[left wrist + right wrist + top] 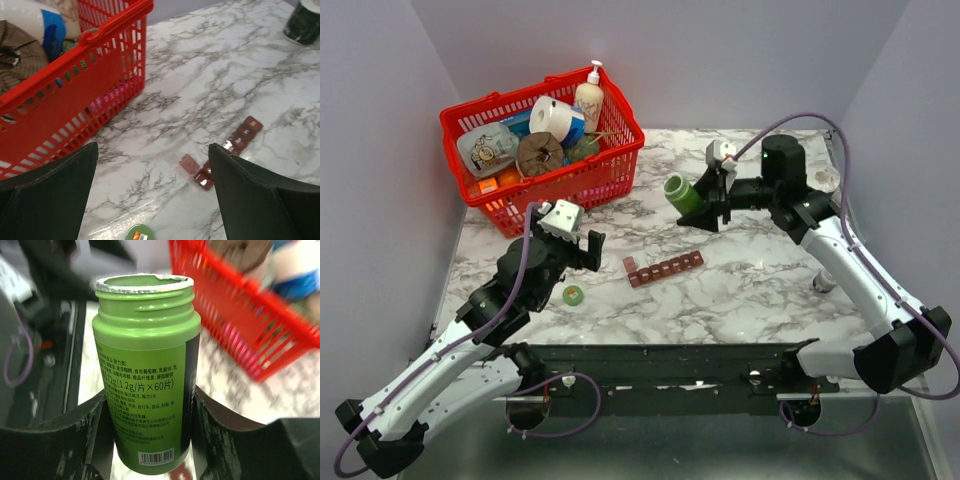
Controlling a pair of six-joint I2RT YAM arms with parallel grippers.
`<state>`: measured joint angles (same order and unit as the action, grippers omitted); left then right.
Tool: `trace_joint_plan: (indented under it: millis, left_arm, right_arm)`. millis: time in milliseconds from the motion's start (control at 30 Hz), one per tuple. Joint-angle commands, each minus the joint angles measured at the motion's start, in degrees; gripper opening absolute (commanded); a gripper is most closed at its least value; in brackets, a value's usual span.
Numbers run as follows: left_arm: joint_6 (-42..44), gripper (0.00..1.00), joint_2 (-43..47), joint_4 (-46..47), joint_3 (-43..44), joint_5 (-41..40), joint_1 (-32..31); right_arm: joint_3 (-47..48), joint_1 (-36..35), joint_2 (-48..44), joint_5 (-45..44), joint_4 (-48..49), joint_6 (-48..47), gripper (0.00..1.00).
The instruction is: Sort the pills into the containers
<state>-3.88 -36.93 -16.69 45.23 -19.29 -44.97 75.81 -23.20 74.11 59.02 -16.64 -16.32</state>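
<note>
The containers (663, 268) are a dark red-brown strip of small compartments lying mid-table; in the left wrist view the containers (240, 136) run diagonally, with one end lid (189, 163) flipped open. My right gripper (708, 208) is shut on an open green pill bottle (682, 193), held tilted above the table behind the strip. In the right wrist view the bottle (147, 360) fills the space between the fingers of the right gripper (150, 432). My left gripper (588, 247) hangs open left of the strip, and the left gripper (152, 147) holds nothing. No pills show.
A green bottle cap (574, 295) lies on the marble near the left arm, and the same cap (140, 233) shows below the left fingers. A red mesh basket (610, 170) full of household items stands at the back left, close to the left gripper (90, 100).
</note>
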Motion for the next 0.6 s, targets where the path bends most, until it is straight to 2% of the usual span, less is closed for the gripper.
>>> trace_joint_plan:
  millis: [0, 200, 333, 567]
  left_arm:
    - [-1.3, 0.99, -0.8, -4.0, 0.7, -11.8, 3.7]
    - [-2.6, 0.99, -3.9, -8.8, 1.4, -11.8, 13.8]
    - [0.2, 0.99, -3.7, -6.3, -1.5, -13.1, 14.8]
    - [0.4, 0.99, 0.2, 0.3, -7.5, -13.1, 14.9]
  right_arm:
    - [-6.1, -4.4, -0.5, -5.0, -10.5, -22.4, 0.01]
    - [-10.6, -10.0, 4.3, -12.7, -11.7, -28.5, 0.0]
    - [-11.4, -14.1, 8.3, -19.9, -11.1, -29.7, 0.01]
    - [-9.3, -15.9, 14.5, -26.6, -12.6, -30.9, 0.01]
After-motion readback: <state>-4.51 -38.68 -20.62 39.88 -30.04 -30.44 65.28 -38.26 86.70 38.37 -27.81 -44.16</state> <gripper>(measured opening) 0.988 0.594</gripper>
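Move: The right hand, with the opened green bottle in its fingers, has the brown pill box about 34 cm below it, some 4 cm to its left and 1 cm farther out; the green lid lies roughly 24 cm left and 4 cm back. From the empty left hand the lid is about 28 cm down and 4 cm left, level in reach. The pill box is about 15 cm right and 5 cm ahead of that hand, the red basket roughly 25 cm ahead and 12 cm left. Sink the right hand about 20 cm towards the pill box, keeping its grip on the bottle and rolling its left side down some 30 degrees so the mouth tips over to the left. Meanwhile swing the open left gripper about 10 cm left, away from the box, sinking 6 cm and turning counter-clockwise about 25 degrees until it points straight ahead. ##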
